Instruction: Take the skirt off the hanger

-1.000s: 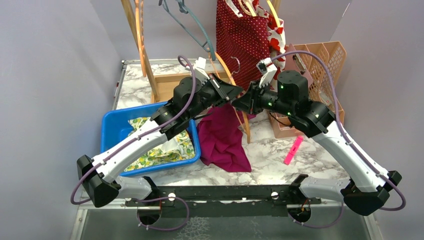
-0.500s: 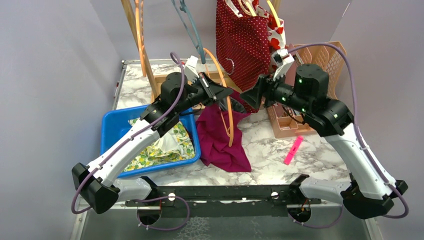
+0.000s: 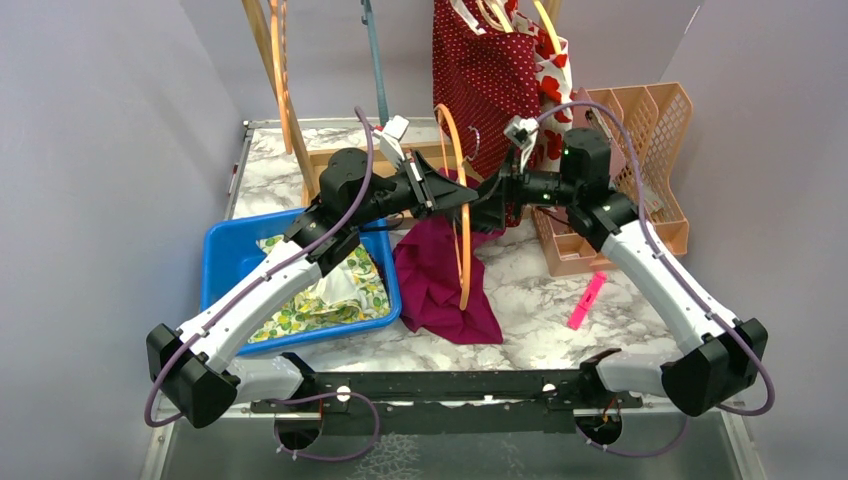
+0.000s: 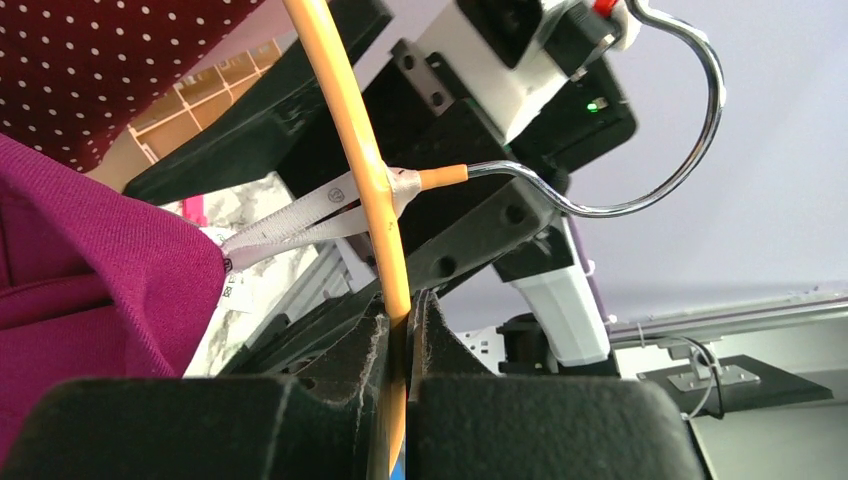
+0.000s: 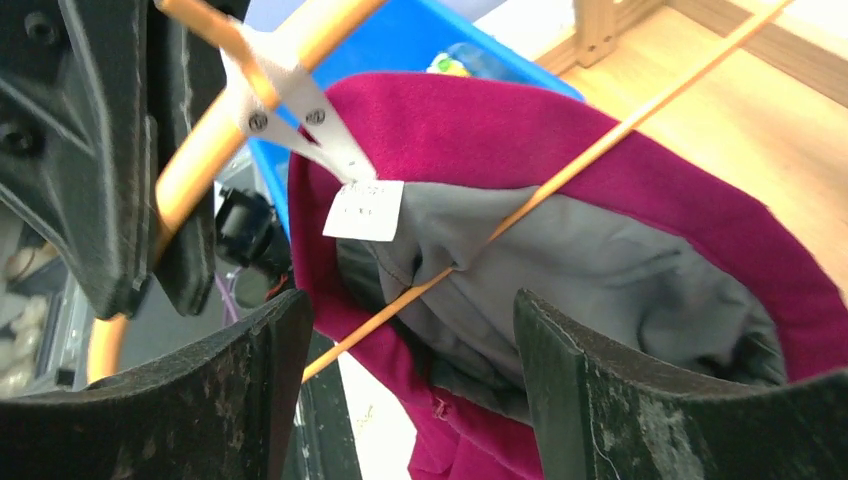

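The magenta skirt (image 3: 445, 280) droops from the orange hanger (image 3: 462, 210) down onto the marble table. A white loop strap (image 4: 300, 215) still ties it to the hanger (image 4: 345, 120). My left gripper (image 4: 402, 320) is shut on the hanger's orange rim below its metal hook (image 4: 650, 150). From above, the left gripper (image 3: 462, 193) holds the hanger upright, edge-on. My right gripper (image 3: 488, 205) faces it from the right, open. In the right wrist view its gripper (image 5: 410, 380) stands wide before the skirt's grey-lined waist (image 5: 600, 260), and the hanger's thin bar (image 5: 600, 150) crosses that opening.
A blue bin (image 3: 225, 250) holding floral cloth (image 3: 330, 295) sits at the left. A red dotted garment (image 3: 490, 70) hangs on the rack behind. A peach basket (image 3: 655, 130) stands at the right, a pink marker (image 3: 587, 300) lies on the table, and a wooden post (image 3: 280, 90) rises at the back left.
My right gripper has opened and swung in low toward the skirt's waist. The left gripper has turned the hanger upright and edge-on, and stays shut on it.
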`<move>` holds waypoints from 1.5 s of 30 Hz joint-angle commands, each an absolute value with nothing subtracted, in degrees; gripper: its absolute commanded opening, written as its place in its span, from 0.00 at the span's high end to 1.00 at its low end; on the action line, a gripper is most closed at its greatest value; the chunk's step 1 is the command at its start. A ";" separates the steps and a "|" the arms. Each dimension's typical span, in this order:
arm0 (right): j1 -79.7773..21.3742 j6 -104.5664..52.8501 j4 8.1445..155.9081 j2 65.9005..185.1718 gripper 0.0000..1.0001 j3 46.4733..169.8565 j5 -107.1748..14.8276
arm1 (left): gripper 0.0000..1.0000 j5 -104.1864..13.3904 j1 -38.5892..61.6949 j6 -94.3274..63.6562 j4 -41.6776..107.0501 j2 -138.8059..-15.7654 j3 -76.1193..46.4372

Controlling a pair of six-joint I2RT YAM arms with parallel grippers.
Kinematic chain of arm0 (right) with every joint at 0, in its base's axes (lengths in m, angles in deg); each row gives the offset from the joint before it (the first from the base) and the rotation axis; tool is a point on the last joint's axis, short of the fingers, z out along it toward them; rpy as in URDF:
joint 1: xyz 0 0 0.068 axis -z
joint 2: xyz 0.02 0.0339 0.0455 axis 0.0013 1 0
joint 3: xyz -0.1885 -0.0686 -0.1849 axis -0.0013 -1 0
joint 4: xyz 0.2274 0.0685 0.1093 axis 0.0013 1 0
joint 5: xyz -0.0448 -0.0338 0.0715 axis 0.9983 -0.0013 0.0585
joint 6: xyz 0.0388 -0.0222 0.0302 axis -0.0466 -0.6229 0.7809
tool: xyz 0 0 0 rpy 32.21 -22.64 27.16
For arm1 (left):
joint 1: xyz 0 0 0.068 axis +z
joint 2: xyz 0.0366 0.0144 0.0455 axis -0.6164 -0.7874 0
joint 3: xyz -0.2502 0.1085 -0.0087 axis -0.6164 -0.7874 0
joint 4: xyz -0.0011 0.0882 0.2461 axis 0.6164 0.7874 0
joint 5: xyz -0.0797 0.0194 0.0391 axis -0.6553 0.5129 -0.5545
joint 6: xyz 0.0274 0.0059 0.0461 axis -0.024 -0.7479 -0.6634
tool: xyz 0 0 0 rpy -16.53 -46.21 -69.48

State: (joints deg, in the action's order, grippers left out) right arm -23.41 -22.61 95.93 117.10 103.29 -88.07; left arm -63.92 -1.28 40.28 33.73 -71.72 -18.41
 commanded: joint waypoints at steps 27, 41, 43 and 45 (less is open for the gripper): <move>-27.76 -14.91 86.10 116.95 0.99 102.37 -76.36 | 1.00 -69.72 0.16 37.72 35.02 -69.07 -15.23; -27.81 -24.46 113.22 115.22 0.99 114.90 -76.45 | 1.00 -62.21 1.14 24.94 57.17 -71.76 -7.03; -27.84 -24.19 113.25 116.29 0.99 116.99 -77.94 | 1.00 -60.70 1.14 23.73 59.10 -71.97 -6.67; -27.92 -22.99 111.86 116.83 0.99 117.56 -80.04 | 1.00 -60.37 1.06 22.81 59.83 -72.45 -6.23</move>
State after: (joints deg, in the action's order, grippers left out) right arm -27.89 -22.94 110.34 116.55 113.54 -75.02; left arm -66.46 0.16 28.92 53.36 -71.61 -7.86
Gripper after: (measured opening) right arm 0.041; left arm 0.047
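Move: The skirt's waist label, at the foot of its white loops, lies about 4 cm left of the open right hand, 1 cm ahead and about level with it. The orange hanger's neck, with the loops around it, is roughly 3 cm back from that hand, 2 cm left and 6 cm above; the red dotted skirt hangs some 15 cm ahead and 3 cm right, at about its height. From the left hand, which already grips the hanger, the label is around 4 cm ahead, 6 cm below and level sideways. Leftwards about 4 cm, after a slight dip back and down, the right hand reaches in under the hanger's neck and shuts its fingers on the skirt's waist at the label, then draws it back to the right by about as much and lifts. The left hand keeps its grip on the hanger, easing a couple of centimetres left and back and rolling some 10 degrees, left side up. ##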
